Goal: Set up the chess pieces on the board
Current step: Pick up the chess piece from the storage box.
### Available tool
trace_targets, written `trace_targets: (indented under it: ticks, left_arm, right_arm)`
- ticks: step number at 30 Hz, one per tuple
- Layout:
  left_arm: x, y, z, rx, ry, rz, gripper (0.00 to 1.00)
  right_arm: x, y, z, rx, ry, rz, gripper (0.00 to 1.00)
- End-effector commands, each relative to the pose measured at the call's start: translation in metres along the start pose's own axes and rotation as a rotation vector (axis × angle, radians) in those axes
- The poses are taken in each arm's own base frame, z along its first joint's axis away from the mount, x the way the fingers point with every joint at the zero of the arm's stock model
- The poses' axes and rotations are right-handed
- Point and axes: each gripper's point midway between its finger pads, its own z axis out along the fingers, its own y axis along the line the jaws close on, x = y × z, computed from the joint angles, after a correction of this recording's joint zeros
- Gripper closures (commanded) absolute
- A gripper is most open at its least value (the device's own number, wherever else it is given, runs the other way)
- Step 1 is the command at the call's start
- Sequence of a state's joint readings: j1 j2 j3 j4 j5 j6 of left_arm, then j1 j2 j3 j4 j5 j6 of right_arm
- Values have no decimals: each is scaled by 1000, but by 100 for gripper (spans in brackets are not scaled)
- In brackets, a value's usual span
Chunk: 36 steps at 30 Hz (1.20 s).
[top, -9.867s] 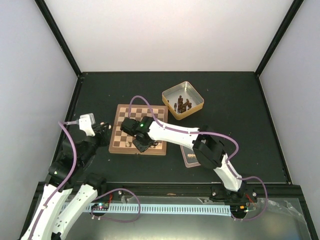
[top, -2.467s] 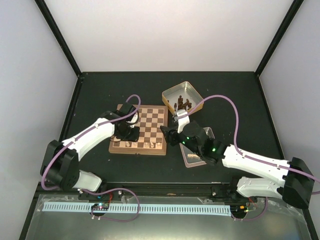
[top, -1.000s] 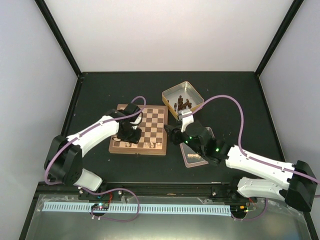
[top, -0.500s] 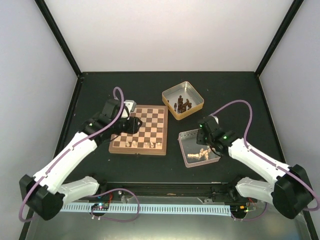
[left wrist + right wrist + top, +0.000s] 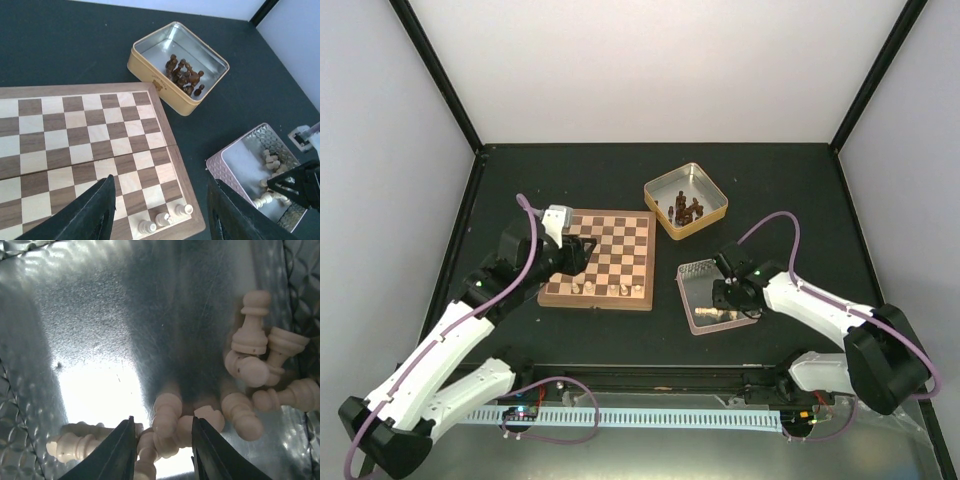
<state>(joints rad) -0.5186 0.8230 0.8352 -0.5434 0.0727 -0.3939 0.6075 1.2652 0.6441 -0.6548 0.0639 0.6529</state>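
Note:
The board (image 5: 600, 255) lies left of centre and fills the left wrist view (image 5: 85, 135). Several cream chess pieces (image 5: 625, 290) stand on its near row; three show by the corner (image 5: 162, 219). My left gripper (image 5: 575, 250) hovers above the board, open (image 5: 160, 181), with nothing between its fingers. My right gripper (image 5: 725, 300) reaches down into the pink-rimmed tin (image 5: 684, 290). Its jaws (image 5: 163, 420) are closing in on a small cluster of lying cream pieces (image 5: 167, 427). More cream pieces (image 5: 250, 335) lie loose beside them.
A gold square tin (image 5: 710, 215) behind the board holds dark brown pieces (image 5: 182, 75). The pink-rimmed tin (image 5: 240, 160) sits just right of the board's corner, with the right gripper's fingers (image 5: 295, 182) in it. Black frame rails border the dark table.
My left gripper has lifted back from the board's near row and opened, leaving a piece there. My right gripper has dropped into the pink-rimmed tin and is closing its jaws around cream pieces.

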Motion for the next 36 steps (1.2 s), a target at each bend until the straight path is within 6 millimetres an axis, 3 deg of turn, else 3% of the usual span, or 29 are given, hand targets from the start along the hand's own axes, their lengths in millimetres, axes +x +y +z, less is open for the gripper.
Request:
trace_targets:
  ticks: [1, 6, 9, 14, 19, 25, 34, 36]
  left_arm:
    - [-19, -3, -6, 4, -91, 3, 48]
    - [-18, -1, -4, -8, -83, 12, 48]
    - [-17, 0, -3, -14, -77, 12, 48]
    - [-16, 2, -4, -23, -76, 17, 49]
    - [-17, 4, -5, -33, -80, 16, 49]
    - [-16, 7, -5, -48, -80, 10, 49]
    - [-13, 11, -5, -67, -74, -1, 49]
    - [-12, 12, -5, -72, -73, -2, 49]
  right_arm:
    - [8, 5, 0, -25, 36, -8, 68]
    - [14, 6, 2, 0, 50, -27, 69]
    - [17, 5, 3, 8, 59, -26, 78]
    - [19, 6, 3, 6, 66, -22, 84]
    - [10, 14, -5, -23, 37, -18, 96]
    - [-11, 21, -28, -40, -39, -16, 97]
    - [-23, 17, -32, 11, -86, -39, 96]
    - [-33, 26, -39, -22, -124, -52, 95]
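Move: The right hand is low inside the storage box of pale pieces, fingers down; the chess piece it goes for lies about 1 cm back, 1 cm to its left and 1 cm below. Another pale piece, the near piece, touches it, roughly 1 cm ahead of the hand and level sideways; the long lying piece is some 4 cm to the left, level fore and aft; a three-piece cluster sits about 4 cm ahead and 4 cm to the right. From the left hand the target is roughly 29 cm right, 5 cm back and 22 cm below. With its fingers pointing down and part open, the right hand eases about 1 cm back and 1 cm to its left, sinking a touch, to straddle the chess piece at the near side of the heap, and stays there while the fingers close and pinch it between their tips. Then it lifts the piece some 3 cm off the heap, drifting nearly 2 cm forward as it rises, the wrist barely turning and the grip kept closed. ##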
